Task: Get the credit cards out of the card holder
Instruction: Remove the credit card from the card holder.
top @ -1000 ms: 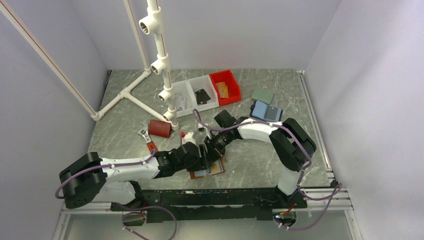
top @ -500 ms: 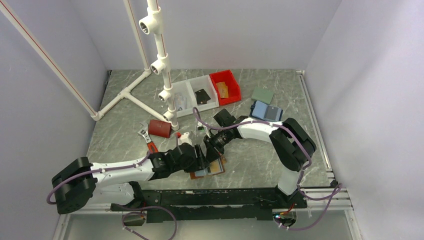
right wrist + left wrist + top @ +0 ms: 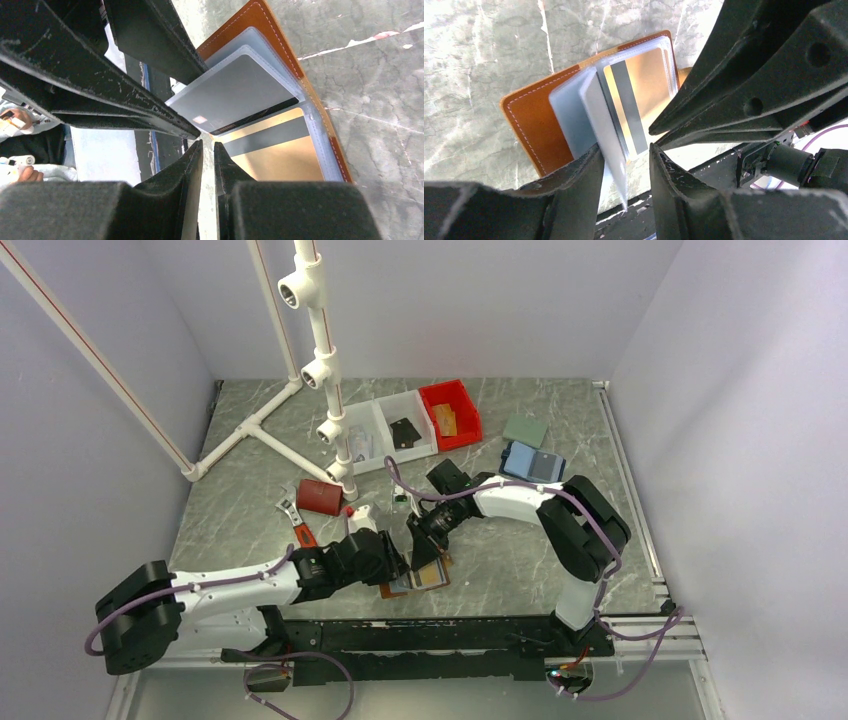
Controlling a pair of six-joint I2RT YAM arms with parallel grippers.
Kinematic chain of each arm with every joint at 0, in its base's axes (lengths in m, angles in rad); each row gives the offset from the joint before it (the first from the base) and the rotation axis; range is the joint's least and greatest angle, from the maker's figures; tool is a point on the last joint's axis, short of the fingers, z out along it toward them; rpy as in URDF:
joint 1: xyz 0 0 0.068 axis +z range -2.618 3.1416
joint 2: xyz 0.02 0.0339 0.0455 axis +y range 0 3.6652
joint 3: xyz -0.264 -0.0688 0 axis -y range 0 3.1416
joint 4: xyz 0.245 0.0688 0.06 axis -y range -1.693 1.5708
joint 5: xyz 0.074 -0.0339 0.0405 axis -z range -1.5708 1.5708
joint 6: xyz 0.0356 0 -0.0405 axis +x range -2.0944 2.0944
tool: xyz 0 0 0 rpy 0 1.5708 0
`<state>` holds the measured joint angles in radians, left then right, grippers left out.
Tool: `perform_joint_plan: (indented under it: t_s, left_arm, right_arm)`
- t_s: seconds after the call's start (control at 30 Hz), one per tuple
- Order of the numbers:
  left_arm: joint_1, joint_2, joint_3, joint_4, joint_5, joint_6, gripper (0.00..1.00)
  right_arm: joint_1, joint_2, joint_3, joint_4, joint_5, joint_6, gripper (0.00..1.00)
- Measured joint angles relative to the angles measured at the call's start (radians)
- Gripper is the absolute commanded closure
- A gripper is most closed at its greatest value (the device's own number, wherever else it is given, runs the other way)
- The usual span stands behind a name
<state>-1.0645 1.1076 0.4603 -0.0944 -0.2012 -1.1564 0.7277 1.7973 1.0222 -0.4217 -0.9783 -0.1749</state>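
Observation:
The brown card holder [image 3: 386, 591] lies open near the table's front edge, clear sleeves fanned out. In the left wrist view the holder [image 3: 531, 122] shows a clear sleeve with a pale grey credit card [image 3: 604, 125] in it standing up, between the fingers of my left gripper [image 3: 625, 150]. The jaws are apart and the sleeve leans on the left finger. A gold card with a grey stripe [image 3: 280, 152] lies in a sleeve. My right gripper [image 3: 208, 145] hovers over the holder [image 3: 260, 20], jaws almost together and empty, beside the raised grey card [image 3: 235, 95]. In the top view, left gripper [image 3: 397, 562] and right gripper [image 3: 425, 545] meet over the holder.
A dark red box [image 3: 320, 497], a wrench [image 3: 288, 508] and a red-handled tool [image 3: 303, 534] lie left of the grippers. A blue case [image 3: 533, 462] and a green pad [image 3: 525, 430] sit back right. Clear bins [image 3: 385, 430], a red bin [image 3: 450, 413] and a white pipe frame [image 3: 322, 370] stand behind.
My left arm has drawn back to the left and the sleeve with the pale grey card now stands up from the holder. The right gripper has stayed over the holder.

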Motion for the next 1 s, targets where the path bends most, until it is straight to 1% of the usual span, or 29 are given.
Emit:
perform_joint_plan:
  t_s: [0.17, 0.33, 0.67, 0.9, 1.0]
  left_arm:
    - [0.001, -0.016, -0.003, -0.022, -0.014, -0.01, 0.61]
    - [0.001, -0.03, -0.008, -0.039, -0.026, -0.014, 0.68]
    - [0.001, -0.043, -0.043, -0.048, -0.04, -0.028, 0.74]
    - [0.001, -0.064, -0.087, -0.014, -0.045, -0.034, 0.8]
    - [0.001, -0.098, -0.13, 0.039, -0.05, -0.034, 0.85]
  right_arm:
    - [0.002, 0.0, 0.0, -0.005, 0.0, 0.0, 0.83]
    - [0.003, 0.001, 0.0, -0.008, 0.0, -0.001, 0.83]
    - [0.002, 0.002, 0.002, -0.024, 0.0, -0.008, 0.82]
    - [0.002, 0.002, 0.008, -0.027, 0.0, -0.009, 0.82]
    - [0.002, 0.002, 0.008, -0.027, 0.0, -0.012, 0.82]
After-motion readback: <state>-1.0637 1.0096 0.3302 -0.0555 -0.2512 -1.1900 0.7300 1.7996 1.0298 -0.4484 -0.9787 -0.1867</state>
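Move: The left hand has the grey card's clear sleeve leaf, tilted up, between its half-open fingers, with the card's middle about 2 cm ahead, 1 cm right and 1 cm below. It is being taken to the holder's left page, some 2 cm ahead, 2 cm left and 4 cm down; the gold card lies roughly 2 cm ahead, 5 cm right and 3 cm below. From the right hand the grey card is about 2 cm ahead, 2 cm left and 1 cm down. The left hand travels about 2.5 cm to its left, level at first and then sinking some 2 cm, following the leaf's free edge towards the holder's left page with hardly any turn of the wrist. On the way its half-open fingers close to a narrow gap around that edge, one finger coming down on the grey card and the other staying beyond the edge, while the right hand stays close by the gold card's near end, its fingers almost shut. ##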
